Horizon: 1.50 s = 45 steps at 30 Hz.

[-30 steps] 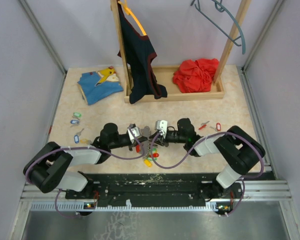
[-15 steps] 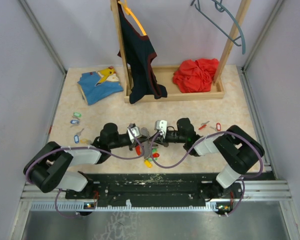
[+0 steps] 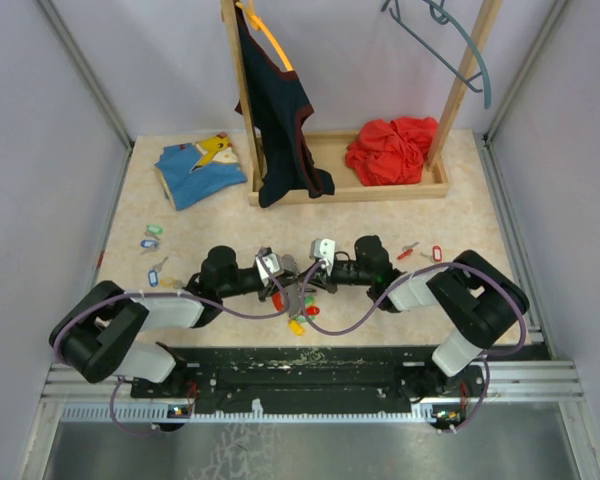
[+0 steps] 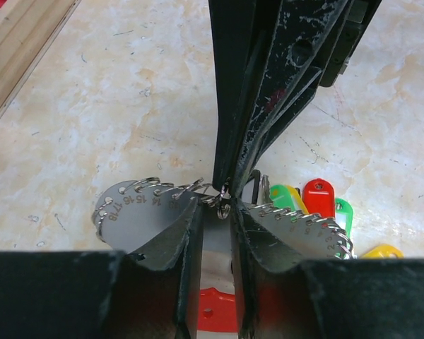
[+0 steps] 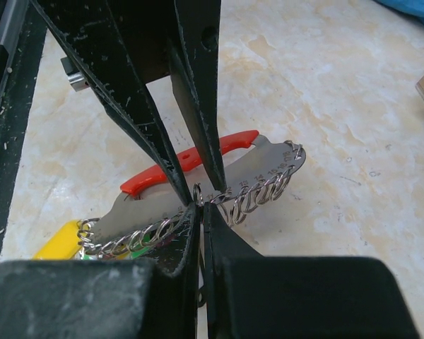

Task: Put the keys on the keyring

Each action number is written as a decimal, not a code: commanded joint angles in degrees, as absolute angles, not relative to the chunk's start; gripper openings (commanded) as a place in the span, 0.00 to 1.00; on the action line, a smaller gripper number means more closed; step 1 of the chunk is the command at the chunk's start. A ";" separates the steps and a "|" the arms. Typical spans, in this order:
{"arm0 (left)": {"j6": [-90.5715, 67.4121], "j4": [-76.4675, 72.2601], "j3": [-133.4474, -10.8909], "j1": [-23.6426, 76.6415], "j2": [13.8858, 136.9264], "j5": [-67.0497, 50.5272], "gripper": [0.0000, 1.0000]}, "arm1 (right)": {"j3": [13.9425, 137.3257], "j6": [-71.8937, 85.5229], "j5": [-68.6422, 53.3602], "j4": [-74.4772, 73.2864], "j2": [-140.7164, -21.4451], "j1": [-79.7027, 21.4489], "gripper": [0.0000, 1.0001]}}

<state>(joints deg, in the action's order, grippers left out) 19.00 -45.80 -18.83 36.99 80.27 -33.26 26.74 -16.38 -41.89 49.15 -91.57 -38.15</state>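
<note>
The keyring (image 3: 298, 292) is a flat grey plate (image 4: 138, 212) edged with small numbered wire rings and fitted with a red handle (image 5: 191, 159); it lies at the table's near middle. Both grippers meet tip to tip over it. My left gripper (image 4: 215, 212) is open by a narrow gap, with a small loose ring (image 4: 224, 207) at its tips. My right gripper (image 5: 201, 208) is shut on a thin metal strip, apparently a key, whose small ring (image 5: 198, 192) pokes out at its tips. Red (image 4: 318, 198), green (image 4: 343, 212) and yellow (image 4: 381, 251) tags lie by the plate.
Loose tagged keys lie at the left (image 3: 152, 243) and at the right (image 3: 420, 252). A wooden rack (image 3: 380, 185) at the back holds a dark garment (image 3: 280, 110) and a red cloth (image 3: 390, 150). A blue cloth (image 3: 200, 170) lies at the back left.
My left gripper has gone from shut to slightly open. My right gripper has closed. Both arms have stayed nearly still over the keyring.
</note>
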 commanded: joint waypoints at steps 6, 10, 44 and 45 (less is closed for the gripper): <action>17.03 -45.55 -19.50 36.62 81.71 -34.97 0.25 | 27.82 -15.04 -43.83 56.66 -91.80 -37.79 0.00; 16.39 -46.55 -19.50 36.23 81.65 -35.82 0.23 | 27.97 -14.79 -44.50 56.67 -92.10 -37.80 0.00; 17.93 -47.46 -18.28 35.86 79.09 -38.10 0.00 | 28.34 -13.29 -39.77 44.07 -89.09 -35.52 0.36; 17.93 -47.46 -18.34 35.86 79.14 -38.28 0.00 | 28.45 -13.05 -39.66 44.57 -89.49 -35.52 0.37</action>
<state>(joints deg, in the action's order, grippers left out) 16.93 -46.24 -18.72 35.88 80.29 -36.67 26.65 -13.74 -39.09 43.20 -88.90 -35.86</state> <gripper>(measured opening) 0.007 0.364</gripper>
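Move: The keyring's wire coil is already pinched in the shut right fingers. The left hand's open fingers straddle that stretch of wire, its middle about 1 cm to their right and level with them. The black key tag is some 2 cm back, 2 cm right and 2 cm below the left hand, the red handle about 1 cm back, 5 cm left and 3 cm below. The red key tag sits roughly 6 cm back, 3 cm right and 4 cm below. The left fingers close on the wire coil and keep it pinched, the hand staying almost in place apart from a half-centimetre dip and rise. Only then do the right fingers let go, opening about a third, and that hand backs off about 1.5 cm to the right and 1 cm forward, sinking slightly at the end and turning some 5 degrees clockwise. ##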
